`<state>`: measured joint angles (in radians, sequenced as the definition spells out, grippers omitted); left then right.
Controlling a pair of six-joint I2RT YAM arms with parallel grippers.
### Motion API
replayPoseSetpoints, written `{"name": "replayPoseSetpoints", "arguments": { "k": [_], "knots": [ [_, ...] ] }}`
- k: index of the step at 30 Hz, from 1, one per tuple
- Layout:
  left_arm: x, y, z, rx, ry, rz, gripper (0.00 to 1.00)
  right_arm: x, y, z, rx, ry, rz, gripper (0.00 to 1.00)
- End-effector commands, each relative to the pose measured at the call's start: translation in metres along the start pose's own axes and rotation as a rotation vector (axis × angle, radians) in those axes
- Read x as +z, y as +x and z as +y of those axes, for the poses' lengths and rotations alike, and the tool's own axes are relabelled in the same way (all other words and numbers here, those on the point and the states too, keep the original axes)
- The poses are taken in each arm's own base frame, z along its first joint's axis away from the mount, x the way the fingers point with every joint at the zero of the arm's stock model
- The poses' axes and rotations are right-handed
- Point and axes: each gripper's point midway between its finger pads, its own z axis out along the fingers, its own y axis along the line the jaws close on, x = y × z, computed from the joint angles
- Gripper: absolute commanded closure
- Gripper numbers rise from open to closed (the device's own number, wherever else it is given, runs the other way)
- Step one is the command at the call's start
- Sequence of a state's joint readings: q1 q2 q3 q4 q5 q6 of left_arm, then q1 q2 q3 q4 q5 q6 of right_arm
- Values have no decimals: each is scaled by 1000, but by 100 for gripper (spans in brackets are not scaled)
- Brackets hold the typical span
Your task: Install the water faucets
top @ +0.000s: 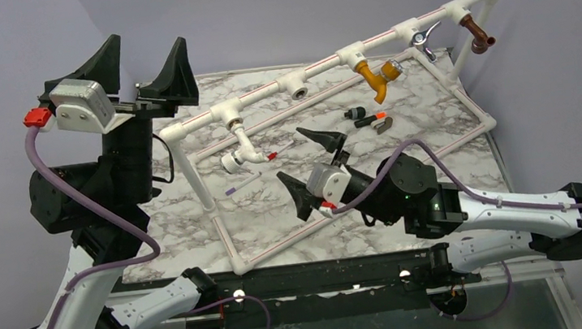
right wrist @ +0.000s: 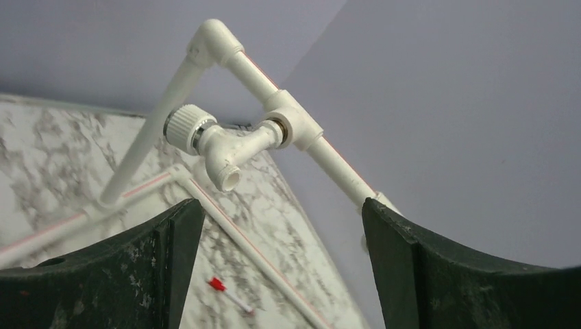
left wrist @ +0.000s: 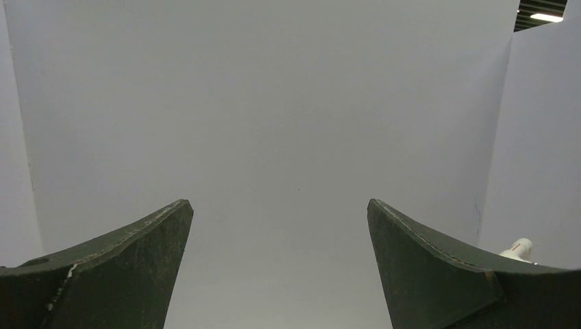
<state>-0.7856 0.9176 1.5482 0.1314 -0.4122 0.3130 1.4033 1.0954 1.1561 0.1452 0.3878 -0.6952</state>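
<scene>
A white water faucet [top: 236, 155] [right wrist: 219, 147] with a ribbed knob hangs from the leftmost tee of the white pipe frame [top: 326, 63]. My right gripper [top: 301, 155] [right wrist: 282, 205] stands open just right of it, apart from it, with nothing between its fingers. Further along the rail sit a mustard faucet [top: 379, 76], a chrome-levered one [top: 421, 39] and a brown one [top: 478, 34]. One tee socket [top: 299, 92] between the white and mustard faucets is bare. A black-and-orange stick-like thing lies loose on the marble. My left gripper [top: 144, 53] [left wrist: 279, 205] is raised at the far left, open, facing the wall.
The pipe frame's lower rails [top: 357, 198] ring the marble table [top: 195, 215]. A red-tipped stick [top: 278, 151] [right wrist: 229, 293] and a purple-tipped stick [top: 239, 186] lie near the white faucet. Grey walls close the back and right sides.
</scene>
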Motion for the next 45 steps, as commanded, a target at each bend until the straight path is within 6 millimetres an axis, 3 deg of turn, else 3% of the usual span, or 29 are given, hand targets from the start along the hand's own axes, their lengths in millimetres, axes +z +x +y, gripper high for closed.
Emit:
{"name": "replayPoseSetpoints", "arguments": {
  "k": [1,7,17,31,45],
  "knots": [
    [2,-8,0,-15,0,-14,1,-4,13,18,-406,-157,3,10],
    [1,-10,0,-21,5,-17,1,7,31,23,-697,-180,53,12],
    [1,-10,0,-17,6,-13,1,38,29,25,-1006,-104,61,13],
    [-2,-15,3,-17,-2,-19,1,73,21,36,-1140,-112,73,22],
    [-6,-22,7,-22,-6,-33,1,92,52,50,-1216,-200,226,40]
  ]
}}
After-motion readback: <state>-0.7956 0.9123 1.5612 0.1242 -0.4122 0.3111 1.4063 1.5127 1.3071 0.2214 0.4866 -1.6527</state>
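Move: The white faucet, hanging from the leftmost tee, lies about 9 cm to the right hand's left, some 5 cm ahead and 3 cm below. Its ribbed knob is about 12 cm to the left, 3 cm ahead and 5 cm down; the tee that holds it is 12 cm left and 9 cm ahead, slightly higher. The empty tee is about 13 cm ahead and 2 cm to the right. From the idle left hand, the faucet is about 9 cm right, level fore and aft, some 23 cm below. The right hand sinks about 5 cm first and then swings left and somewhat forward to the white faucet, about 9 cm left in all, while it rolls some 60 degrees counter-clockwise as seen along its fingers, which level out, still pointing forward-left. As it comes in, the wide-open fingers narrow to about two thirds around the faucet's body below the tee, one finger close beside it and the other still clear, so there is no grip yet. ##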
